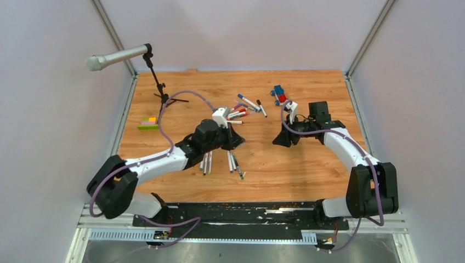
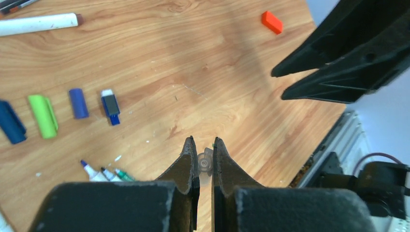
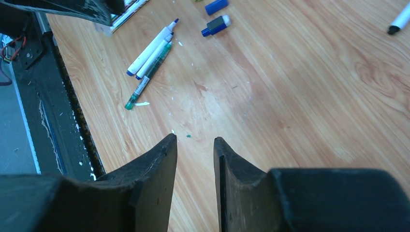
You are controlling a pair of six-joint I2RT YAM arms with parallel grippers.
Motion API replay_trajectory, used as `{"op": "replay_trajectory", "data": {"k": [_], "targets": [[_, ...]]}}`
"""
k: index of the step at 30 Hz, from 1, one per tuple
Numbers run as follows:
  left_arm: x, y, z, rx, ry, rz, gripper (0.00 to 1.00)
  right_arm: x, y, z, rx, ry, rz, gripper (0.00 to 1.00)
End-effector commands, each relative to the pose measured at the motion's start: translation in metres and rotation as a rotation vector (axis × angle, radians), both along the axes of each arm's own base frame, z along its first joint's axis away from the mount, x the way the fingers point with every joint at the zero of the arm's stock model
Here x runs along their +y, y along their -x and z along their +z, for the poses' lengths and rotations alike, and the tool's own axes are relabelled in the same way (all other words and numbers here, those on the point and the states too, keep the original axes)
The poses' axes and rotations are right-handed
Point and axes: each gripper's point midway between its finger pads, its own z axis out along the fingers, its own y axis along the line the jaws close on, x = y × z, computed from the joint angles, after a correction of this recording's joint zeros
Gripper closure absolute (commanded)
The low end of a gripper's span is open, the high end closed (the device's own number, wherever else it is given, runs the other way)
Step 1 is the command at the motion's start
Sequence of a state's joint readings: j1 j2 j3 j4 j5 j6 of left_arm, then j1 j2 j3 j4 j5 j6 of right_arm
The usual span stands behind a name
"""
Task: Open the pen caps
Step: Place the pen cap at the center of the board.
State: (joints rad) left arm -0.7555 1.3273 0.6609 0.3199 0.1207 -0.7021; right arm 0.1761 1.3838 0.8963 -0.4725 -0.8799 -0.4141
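Observation:
My left gripper (image 2: 203, 140) is shut on a pale, clear round piece (image 2: 206, 163) seen end-on, apparently the end of a pen. My right gripper (image 3: 195, 137) stands open over bare wood with nothing between its fingers. From above, the left gripper (image 1: 233, 139) and the right gripper (image 1: 279, 139) face each other a short way apart. Loose pen caps lie on the wood: dark blue (image 2: 10, 128), green (image 2: 42, 116), blue (image 2: 78, 103) and blue-and-black (image 2: 110, 107). Three uncapped pens (image 3: 150, 53) lie side by side. More pens (image 1: 247, 107) are piled at the back.
An orange block (image 2: 272, 22) lies off to one side. A blue-and-red toy car (image 1: 279, 94) sits at the back, a green-yellow brick bar (image 1: 148, 124) at the left, beside a microphone stand (image 1: 159, 90). Further pens (image 1: 207, 163) lie under the left arm. The table's near edge (image 3: 72, 121) is close.

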Motion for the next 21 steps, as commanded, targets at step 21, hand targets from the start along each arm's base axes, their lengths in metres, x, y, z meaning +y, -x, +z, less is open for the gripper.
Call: {"op": "replay_trajectory", "data": {"k": [21], "targets": [[-0.038,-0.062,-0.101,0.169,-0.617,0.026,0.98,-0.027,-0.004,0.011,-0.006,-0.072,0.013,0.61]]}}
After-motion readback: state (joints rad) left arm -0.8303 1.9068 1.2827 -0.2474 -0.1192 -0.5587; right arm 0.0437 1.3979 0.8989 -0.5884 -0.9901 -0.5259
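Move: The left hand already holds the pale pen cap; the bare spot at the right end of the cap row lies about 7 cm ahead of it, 3 cm right and 14 cm below. The blue-grey cap is about 7 cm ahead, sideways level; the small blue cap stands 2 cm left of that, and the lime cap 5 cm left of it. The uncapped green pen's middle is some 6 cm back. From the empty right hand the spot is roughly 6 cm ahead, 11 cm left and 12 cm down. The left fingers keep their pinch on the pale cap and carry it down about 10 cm, forward some 6 cm and right about 4 cm, towards the bare board beside the blue-grey cap; the rightward part comes early. The wrist tips some 30 degrees so the fingers point more steeply down. The empty right hand eases about 3 cm farther right, away from the row, fingers staying apart. ##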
